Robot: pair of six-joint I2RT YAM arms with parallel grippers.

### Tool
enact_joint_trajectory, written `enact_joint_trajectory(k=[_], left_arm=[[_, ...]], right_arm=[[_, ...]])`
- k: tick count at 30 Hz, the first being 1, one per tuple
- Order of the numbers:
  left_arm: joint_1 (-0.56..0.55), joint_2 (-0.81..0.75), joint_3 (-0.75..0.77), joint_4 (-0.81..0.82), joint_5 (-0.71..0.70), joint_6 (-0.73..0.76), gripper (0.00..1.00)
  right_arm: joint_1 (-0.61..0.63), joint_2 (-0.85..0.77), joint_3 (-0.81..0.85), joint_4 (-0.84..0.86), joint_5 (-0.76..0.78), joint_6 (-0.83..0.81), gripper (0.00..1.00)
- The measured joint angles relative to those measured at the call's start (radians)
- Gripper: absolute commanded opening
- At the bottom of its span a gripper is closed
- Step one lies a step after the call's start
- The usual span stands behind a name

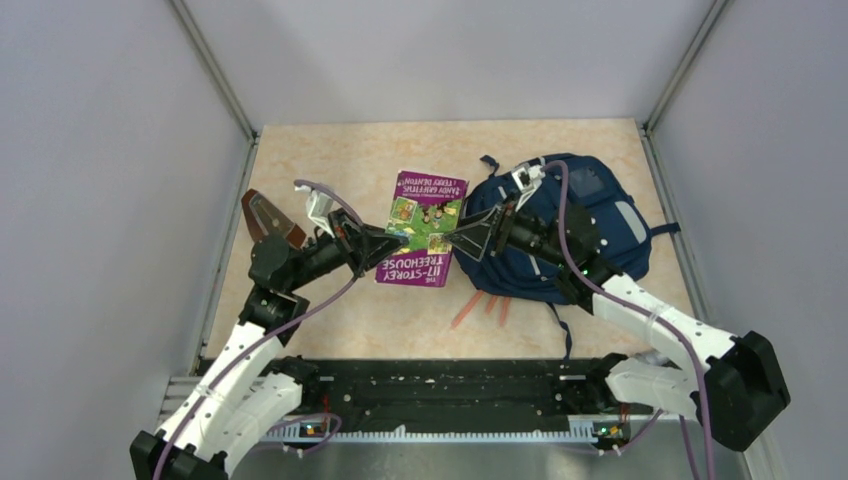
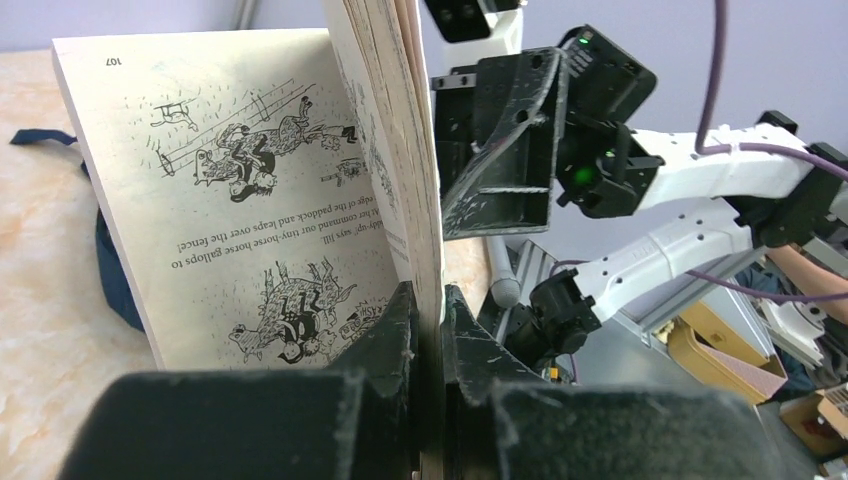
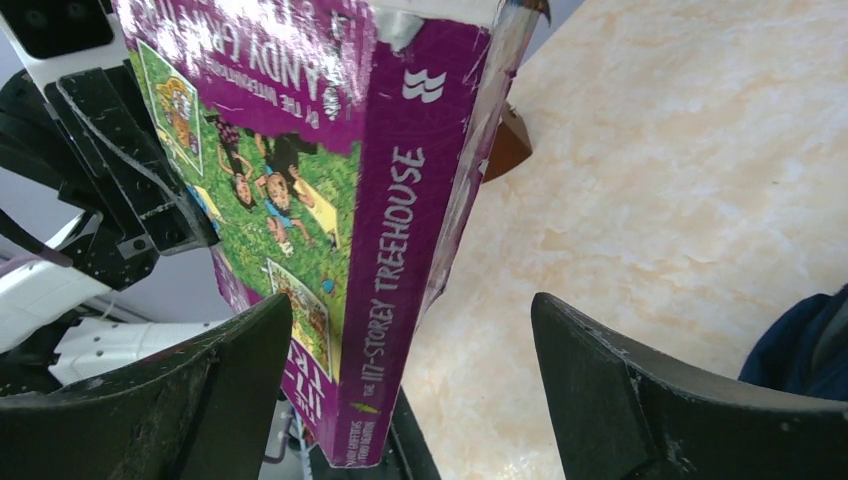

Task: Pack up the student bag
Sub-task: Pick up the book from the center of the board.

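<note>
The student bag (image 1: 585,215), a navy backpack, lies at the right of the table, and one blue corner of it (image 3: 812,350) shows in the right wrist view. A purple paperback book (image 1: 422,228) hangs between the two arms above the table. My left gripper (image 1: 383,243) is shut on the page edge, the fingers clamping a block of pages (image 2: 430,310) while page 107 (image 2: 240,190) fans open. My right gripper (image 1: 457,238) is open, its fingers (image 3: 640,390) standing either side of the purple spine (image 3: 395,260) with a wide gap on the right.
A brown triangular object (image 1: 266,216) lies at the left by the wall and shows behind the book (image 3: 505,148). Orange pencils (image 1: 482,308) lie in front of the bag. Grey walls close in three sides. A dark strap (image 1: 564,335) trails toward the near rail.
</note>
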Motion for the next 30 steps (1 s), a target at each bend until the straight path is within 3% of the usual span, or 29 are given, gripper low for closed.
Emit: enact_joint_trajectory(k=[6, 9, 13, 16, 17, 19, 21, 23, 27, 30], left_arm=[[-0.037, 0.002, 0.0, 0.041, 0.023, 0.006, 0.0], [-0.05, 0.004, 0.0, 0.056, 0.024, 0.014, 0.0], [-0.066, 0.026, 0.0, 0.069, 0.026, 0.019, 0.0], [-0.078, 0.05, 0.0, 0.069, 0.02, 0.026, 0.01], [-0.078, 0.055, 0.0, 0.063, 0.016, 0.031, 0.09], [-0.077, 0.053, 0.002, 0.029, -0.012, 0.058, 0.36], [-0.08, 0.039, 0.013, -0.034, -0.053, 0.108, 0.59], [-0.086, 0.004, 0.027, -0.129, -0.125, 0.15, 0.76], [-0.087, -0.075, 0.051, -0.259, -0.302, 0.211, 0.89], [-0.087, -0.081, 0.07, -0.293, -0.323, 0.228, 0.94]], right_arm=[[0.027, 0.032, 0.009, 0.023, -0.052, -0.006, 0.87], [0.032, 0.035, 0.018, 0.042, -0.068, -0.006, 0.82], [0.032, 0.037, 0.026, 0.076, -0.077, 0.003, 0.54], [0.032, 0.037, 0.026, 0.085, -0.073, 0.012, 0.21], [0.033, 0.037, 0.026, 0.085, -0.069, 0.011, 0.13], [0.034, 0.031, 0.026, 0.085, -0.063, 0.008, 0.01], [0.037, 0.011, 0.026, 0.053, -0.038, -0.009, 0.0], [0.043, -0.016, 0.026, 0.003, -0.007, -0.036, 0.0], [0.042, -0.077, 0.026, -0.102, 0.071, -0.106, 0.0], [0.042, -0.115, 0.026, -0.162, 0.102, -0.151, 0.0]])
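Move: The book is in the left fingers, in the air; its middle is about 5 cm right and 2 cm ahead of the left hand, level with it. From the open, empty right hand the book's middle lies some 8 cm left, 1 cm ahead and 2 cm higher. The bag's middle is about 20 cm right of the right hand, 8 cm ahead and 22 cm below; the orange sticks lie 7 cm back, 5 cm right, 28 cm down. The right fingers close on the spine edge of the held book after the hand edges about 2 cm left, back and up; the left hand meanwhile eases the book right and slightly back. Once the right grips, the left fingers open wide and withdraw about 4 cm left and some 3 cm forward, turning counter-clockwise, while the right hand draws the book about 3 cm right. ##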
